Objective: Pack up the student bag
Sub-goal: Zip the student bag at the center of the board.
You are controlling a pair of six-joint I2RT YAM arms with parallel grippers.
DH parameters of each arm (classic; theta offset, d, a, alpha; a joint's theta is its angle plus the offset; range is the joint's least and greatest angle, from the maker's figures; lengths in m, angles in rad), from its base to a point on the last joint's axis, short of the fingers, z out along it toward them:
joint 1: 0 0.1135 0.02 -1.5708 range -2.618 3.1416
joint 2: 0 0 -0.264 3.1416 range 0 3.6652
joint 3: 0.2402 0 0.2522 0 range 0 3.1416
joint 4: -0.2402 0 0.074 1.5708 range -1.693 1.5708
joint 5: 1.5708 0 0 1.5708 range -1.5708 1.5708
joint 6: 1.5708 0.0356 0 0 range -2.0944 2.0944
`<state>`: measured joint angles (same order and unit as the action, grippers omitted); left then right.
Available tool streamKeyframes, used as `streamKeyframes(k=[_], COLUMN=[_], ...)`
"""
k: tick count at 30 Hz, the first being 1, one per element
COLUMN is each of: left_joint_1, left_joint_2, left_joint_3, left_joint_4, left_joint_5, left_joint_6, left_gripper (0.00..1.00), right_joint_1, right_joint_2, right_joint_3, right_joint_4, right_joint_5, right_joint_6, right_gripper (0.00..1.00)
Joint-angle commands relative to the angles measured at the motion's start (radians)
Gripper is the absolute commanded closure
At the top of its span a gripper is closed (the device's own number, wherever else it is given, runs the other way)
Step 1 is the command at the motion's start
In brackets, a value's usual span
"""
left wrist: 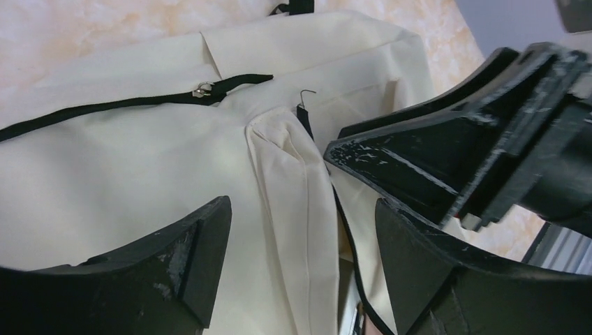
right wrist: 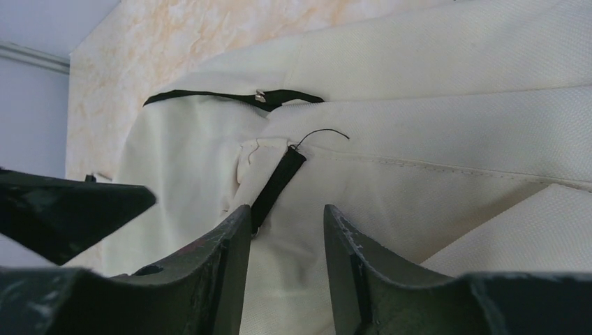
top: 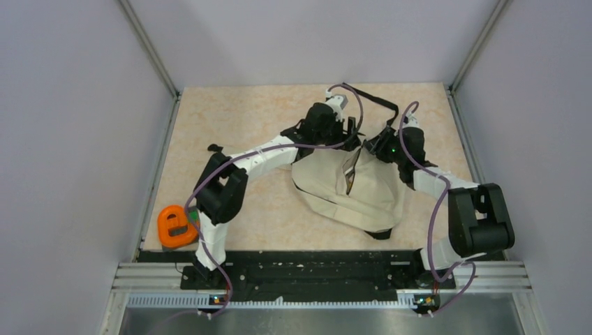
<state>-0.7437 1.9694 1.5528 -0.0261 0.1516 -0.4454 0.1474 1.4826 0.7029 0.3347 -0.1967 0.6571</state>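
The student bag (top: 349, 192), a cream fabric backpack, lies flat in the middle of the table. Both grippers hover at its far top edge, close together. My left gripper (left wrist: 301, 209) is open, its fingers wide apart over a raised fold of cream fabric, touching nothing. My right gripper (right wrist: 286, 213) is open by a narrower gap, over the cloth beside a short black strap tab (right wrist: 279, 178). A black zipper with a metal pull (left wrist: 204, 88) runs across the bag. In the top view the left gripper (top: 352, 132) and right gripper (top: 380, 143) nearly meet.
An orange object (top: 174, 225) sits at the table's near left edge, by the left arm's base. A black strap (top: 377, 101) of the bag trails toward the far edge. Grey walls enclose the table on three sides.
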Motion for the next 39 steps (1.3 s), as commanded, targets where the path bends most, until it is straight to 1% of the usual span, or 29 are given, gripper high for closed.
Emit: streamKeyframes(k=[1,5,8,10,12,13,16,19,20,21,24,28,33,34,39], left_joint_1=[0.006,0.006,0.006,0.007,0.007,0.007,0.01,0.021,0.027,0.032,0.041,0.045,0.045,0.047,0.051], left_joint_2=[0.081,0.155,0.193,0.209,0.215,0.213,0.201,0.177,0.168,0.16,0.138,0.128,0.132,0.132,0.126], left_joint_3=[0.101,0.153,0.169,0.171,0.164,0.155,0.107,0.012,-0.021,-0.05,-0.116,-0.157,-0.158,-0.159,-0.162], left_joint_4=[0.017,0.016,0.017,0.013,0.011,0.015,0.06,0.15,0.19,0.226,0.32,0.392,0.408,0.408,0.407], left_joint_5=[0.073,0.131,0.14,0.135,0.127,0.123,0.108,0.124,0.133,0.141,0.164,0.178,0.19,0.19,0.19], left_joint_6=[0.031,0.022,0.013,0.014,0.018,0.019,0.01,-0.041,-0.062,-0.082,-0.119,-0.161,-0.172,-0.171,-0.172], left_gripper=[0.2,0.18,0.18,0.22,0.36,0.46,0.72,0.87,0.94,1.0,1.0,1.0,1.0,1.0,1.0], right_joint_1=[-0.018,-0.032,-0.036,-0.036,-0.036,-0.036,-0.038,-0.037,-0.039,-0.041,-0.049,-0.051,-0.051,-0.052,-0.052], right_joint_2=[0.022,0.044,0.073,0.089,0.103,0.109,0.125,0.14,0.146,0.152,0.164,0.189,0.224,0.233,0.236], right_joint_3=[0.034,0.033,0.034,0.032,0.029,0.026,0.012,-0.002,-0.004,-0.006,-0.013,-0.007,0.014,0.025,0.034], right_joint_4=[0.071,0.107,0.137,0.157,0.175,0.186,0.225,0.275,0.284,0.293,0.332,0.376,0.423,0.423,0.468], right_joint_5=[0.002,-0.014,-0.034,-0.039,-0.039,-0.038,-0.042,-0.047,-0.048,-0.051,-0.071,-0.115,-0.16,-0.174,-0.224], right_joint_6=[0.023,0.03,0.044,0.057,0.069,0.077,0.106,0.13,0.134,0.138,0.147,0.143,0.116,0.109,0.099], right_gripper=[0.56,0.54,0.54,0.55,0.57,0.57,0.58,0.59,0.59,0.59,0.59,0.59,0.62,0.64,0.95])
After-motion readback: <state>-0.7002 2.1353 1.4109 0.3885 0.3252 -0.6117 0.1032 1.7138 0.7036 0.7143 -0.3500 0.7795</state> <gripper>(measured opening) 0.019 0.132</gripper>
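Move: The student bag's cream flap edge beside the open zip is the left hand's mark, roughly 1 cm ahead, 2 cm to its right and 6 cm below. The zip's black end tab is the right hand's, about 4 cm ahead, 2 cm left and 1 cm below; that flap edge is about 2 cm ahead and 4 cm left of the right hand. A second zip's metal pull lies some 7 cm ahead and 3 cm left of the right hand, 3 cm lower. The left hand, wide open, sinks about 6.5 cm onto the bag with a small drift to its right, then shuts its fingers on the cream flap edge right beside the zip and rolls about 10 degrees, its left side dipping, while it keeps that pinch. The right hand meanwhile creeps forward about 3.5 cm, easing left and slightly down late on, rolls its left side up some 10 degrees, and with its part-open fingers round the zip's black end tab closes them on it at the very end. ##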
